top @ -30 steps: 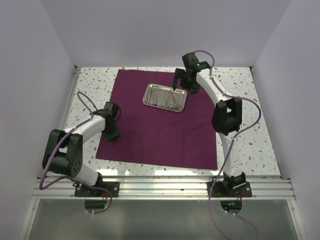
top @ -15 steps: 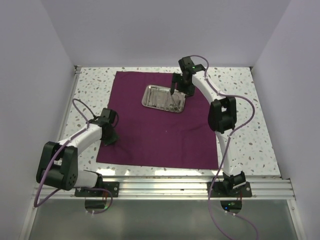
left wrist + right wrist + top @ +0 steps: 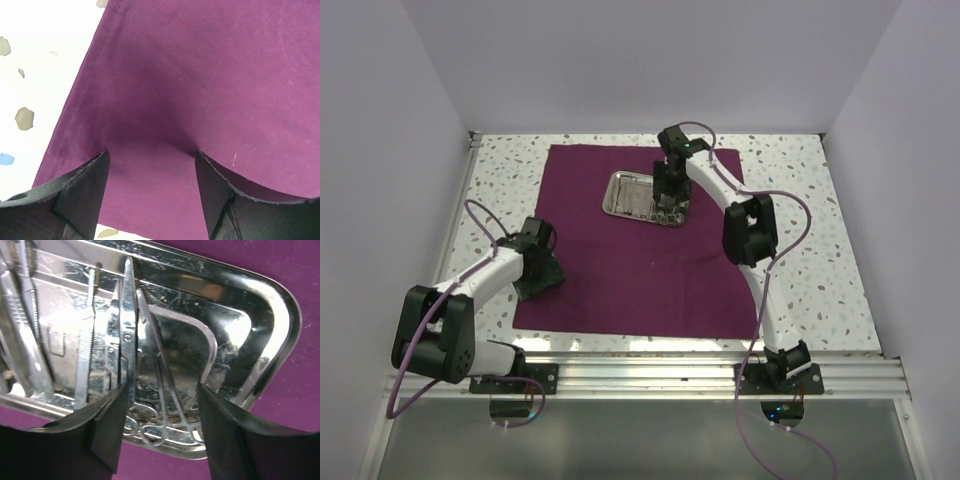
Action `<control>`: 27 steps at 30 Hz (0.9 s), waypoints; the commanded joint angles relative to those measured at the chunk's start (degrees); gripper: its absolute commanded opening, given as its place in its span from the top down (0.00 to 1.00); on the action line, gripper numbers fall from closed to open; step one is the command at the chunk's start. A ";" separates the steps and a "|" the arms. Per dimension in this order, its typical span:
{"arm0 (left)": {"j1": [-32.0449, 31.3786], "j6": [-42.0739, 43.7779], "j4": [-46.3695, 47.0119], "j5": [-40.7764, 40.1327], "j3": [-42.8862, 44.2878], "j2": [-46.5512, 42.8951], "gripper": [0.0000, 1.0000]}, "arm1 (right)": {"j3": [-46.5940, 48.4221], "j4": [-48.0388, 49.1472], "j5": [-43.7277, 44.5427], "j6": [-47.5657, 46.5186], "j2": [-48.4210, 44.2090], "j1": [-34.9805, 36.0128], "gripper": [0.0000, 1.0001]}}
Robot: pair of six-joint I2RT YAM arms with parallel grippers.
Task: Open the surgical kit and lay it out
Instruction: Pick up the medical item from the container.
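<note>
The surgical kit's purple cloth (image 3: 640,265) lies spread flat on the table. Its steel tray (image 3: 628,196) sits on the cloth's far half. Thin steel instruments lie crosswise in the tray (image 3: 280,315), among them ring-handled forceps (image 3: 159,360) and scissors (image 3: 128,315). My right gripper (image 3: 667,203) hangs low over the tray's right end. In the right wrist view the right gripper (image 3: 161,392) is open, its fingers on either side of the forceps' ring handles and apart from them. My left gripper (image 3: 541,277) is at the cloth's left edge. It (image 3: 150,157) is open over bare cloth (image 3: 200,75).
The speckled tabletop (image 3: 505,190) shows around the cloth on all sides. White walls close in the left, right and back. An aluminium rail (image 3: 640,375) carrying both arm bases runs along the near edge. The cloth's hemmed left edge (image 3: 82,95) lies just left of my left fingers.
My right gripper has moved down over the tray's right end to the instruments, its jaws narrowing. The left arm's elbow has swung down while its gripper stayed at the cloth's left edge.
</note>
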 commanded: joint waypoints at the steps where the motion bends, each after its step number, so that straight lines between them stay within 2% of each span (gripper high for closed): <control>1: -0.06 0.34 -2.16 -0.20 2.90 -0.39 0.27 | 2.98 -2.08 3.73 -1.99 1.13 0.84 0.41; 2: 0.03 0.43 -2.42 -0.20 3.07 -0.30 0.27 | 3.94 -3.39 4.79 -2.25 2.00 1.19 0.46; 5: 0.03 0.96 -2.43 -0.37 3.60 -0.13 0.27 | 5.00 -5.77 10.76 -4.01 2.97 1.81 0.52; 8: 0.03 1.57 -2.34 -0.55 3.78 0.05 0.28 | 2.99 -6.30 13.32 -4.45 2.80 2.25 0.60; 11: 0.03 2.10 -2.34 -0.90 4.22 0.49 0.28 | 2.28 -7.61 14.81 -4.89 4.03 2.69 0.65; 19: 0.03 3.50 -2.08 -1.34 5.88 1.45 0.29 | -0.53 -8.68 13.16 -5.42 6.93 4.89 0.84; 23: 0.03 4.47 -2.16 -1.52 6.68 1.54 0.30 | -1.41 -8.15 12.36 -5.15 7.28 4.97 1.00; 27: 0.03 5.00 -2.07 -1.61 7.64 1.54 0.30 | -0.97 -6.57 12.54 -5.24 3.87 4.89 1.00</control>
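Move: The clamp with ring handles, rightmost of the tools in the tray, lies between the right hand's open fingers, its middle about 1 cm ahead and 1 cm below. The scissors lie some 2 cm left and 2 cm ahead of this hand, with a second, slimmer pair about 4 cm left and 2 cm ahead; the tray's middle is roughly 5 cm left, level fore and aft. From the left hand the clamp is about 27 cm ahead and 28 cm right, at much the same height. The clamp's shanks, near the rings, are pinched between the right fingers as they close from well open to nearly shut; the hand shifts about 1.5 cm right while sinking 1 cm, its tips swinging some 15 degrees to the right, then eases back 1 cm and slightly left. The left hand, fingers still open, rises and goes forward about 2 cm each over the cloth. ##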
